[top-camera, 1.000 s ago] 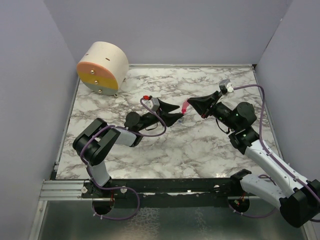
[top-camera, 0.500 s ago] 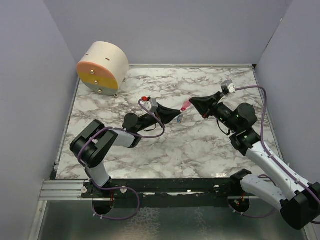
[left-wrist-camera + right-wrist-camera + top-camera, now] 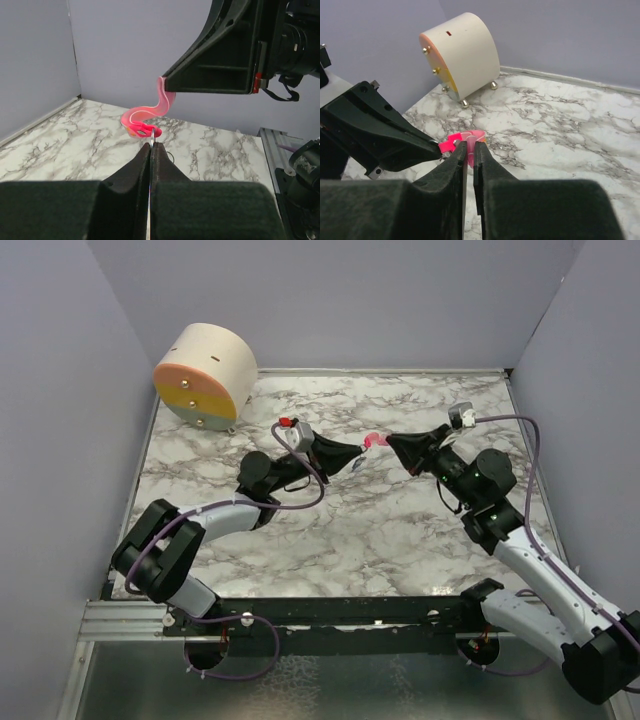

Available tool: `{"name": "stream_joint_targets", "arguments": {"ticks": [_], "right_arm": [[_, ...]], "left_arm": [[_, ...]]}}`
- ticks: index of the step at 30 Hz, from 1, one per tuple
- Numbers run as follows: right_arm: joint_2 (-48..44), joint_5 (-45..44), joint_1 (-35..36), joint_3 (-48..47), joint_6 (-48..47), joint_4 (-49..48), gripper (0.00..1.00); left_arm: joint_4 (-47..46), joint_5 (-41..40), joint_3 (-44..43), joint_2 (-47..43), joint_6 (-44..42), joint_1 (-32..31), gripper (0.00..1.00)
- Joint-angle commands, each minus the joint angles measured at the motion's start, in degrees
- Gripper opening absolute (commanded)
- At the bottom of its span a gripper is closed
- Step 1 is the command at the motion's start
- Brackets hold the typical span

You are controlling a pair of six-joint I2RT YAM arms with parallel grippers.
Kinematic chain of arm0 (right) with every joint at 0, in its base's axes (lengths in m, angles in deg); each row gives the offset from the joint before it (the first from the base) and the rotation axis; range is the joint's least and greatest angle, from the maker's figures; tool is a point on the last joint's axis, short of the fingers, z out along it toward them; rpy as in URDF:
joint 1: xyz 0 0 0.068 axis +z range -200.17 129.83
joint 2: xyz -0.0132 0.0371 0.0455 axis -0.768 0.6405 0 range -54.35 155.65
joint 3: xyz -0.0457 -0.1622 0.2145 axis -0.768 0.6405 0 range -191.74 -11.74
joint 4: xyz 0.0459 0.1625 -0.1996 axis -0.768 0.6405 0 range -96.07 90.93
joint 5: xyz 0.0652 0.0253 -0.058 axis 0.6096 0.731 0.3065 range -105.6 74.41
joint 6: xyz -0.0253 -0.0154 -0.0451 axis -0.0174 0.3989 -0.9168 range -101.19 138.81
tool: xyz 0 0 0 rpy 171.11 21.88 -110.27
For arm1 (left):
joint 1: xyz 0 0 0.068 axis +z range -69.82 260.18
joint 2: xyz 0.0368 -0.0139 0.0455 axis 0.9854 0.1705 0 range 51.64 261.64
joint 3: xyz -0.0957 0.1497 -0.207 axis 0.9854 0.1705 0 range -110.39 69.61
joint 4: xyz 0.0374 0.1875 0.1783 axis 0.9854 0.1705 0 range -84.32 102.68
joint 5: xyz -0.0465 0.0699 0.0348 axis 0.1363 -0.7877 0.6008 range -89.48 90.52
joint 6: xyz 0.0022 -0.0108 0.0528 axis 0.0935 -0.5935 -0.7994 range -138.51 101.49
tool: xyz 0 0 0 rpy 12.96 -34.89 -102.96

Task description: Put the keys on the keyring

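Observation:
The pink-red key (image 3: 374,440) hangs in the air between the two grippers over the middle of the marble table (image 3: 330,540). My right gripper (image 3: 390,441) is shut on its pink body (image 3: 476,135), which curves away from the jaws (image 3: 145,112). My left gripper (image 3: 357,453) is shut, with the thin metal keyring (image 3: 151,138) standing edge-on between its fingertips. The ring's top touches the key's holed end (image 3: 142,131). The blue tag is hidden in the wrist views. In the right wrist view the left gripper's black fingers (image 3: 385,137) meet the key from the left.
A cream drum with an orange and yellow face (image 3: 205,375) stands at the back left corner, also in the right wrist view (image 3: 462,52). Lilac walls close in the table on three sides. A metal rail (image 3: 300,615) runs along the near edge.
The left gripper has shut on the keyring and risen toward the back. The right gripper has shifted slightly.

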Motion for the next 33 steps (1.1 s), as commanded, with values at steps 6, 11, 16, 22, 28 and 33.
{"name": "stream_joint_targets", "arguments": {"ticks": [6,11,16,22,28,33], "right_arm": [[-4.69,-8.02,-0.13,2.47,-0.15,3.37,0.44],[-7.14,-8.58,-0.13,3.89,-1.42,4.99,0.48],[-6.29,-8.99,-0.13,3.95,-2.41,7.37,0.52],[-4.48,-21.51,-0.13,2.02,0.54,14.41,0.6],[-4.87,-25.14,-0.13,2.13,0.85,15.33,0.65],[-4.72,-15.96,-0.13,3.56,-2.28,10.97,0.6]], "left_arm": [[30.92,-0.5,-8.65,-5.75,-4.17,0.4,0.0],[41.24,-2.41,-13.12,-5.54,-2.68,0.44,0.0],[50.91,-4.16,-18.55,-3.76,-0.76,0.49,0.0],[62.75,-6.66,-24.18,-2.02,-0.97,0.4,0.0],[70.15,-6.21,-27.65,-0.79,-1.97,0.37,0.0],[75.03,-5.47,-30.46,0.55,-2.18,0.41,0.0]]}}
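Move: The right hand still pinches the free end of the pink key, whose middle lies about 3 cm to its left, roughly level fore and aft and 1 cm lower. The left hand holds the keyring: from it the pink key's middle is some 3 cm right, 2 cm ahead and 1 cm up, while the blue key hangs about 4 cm below, 1 cm left and 1 cm back. Opening wide, the right hand lets go of the pink key, then swings off to its right and down, some 6 cm each way, turning clockwise about 20 degrees. The left hand, fingers still shut on the keyring, rises slightly, then carries the ring forward and down about 4 cm each, its fingertips dipping from above level to below while the wrist rolls. ##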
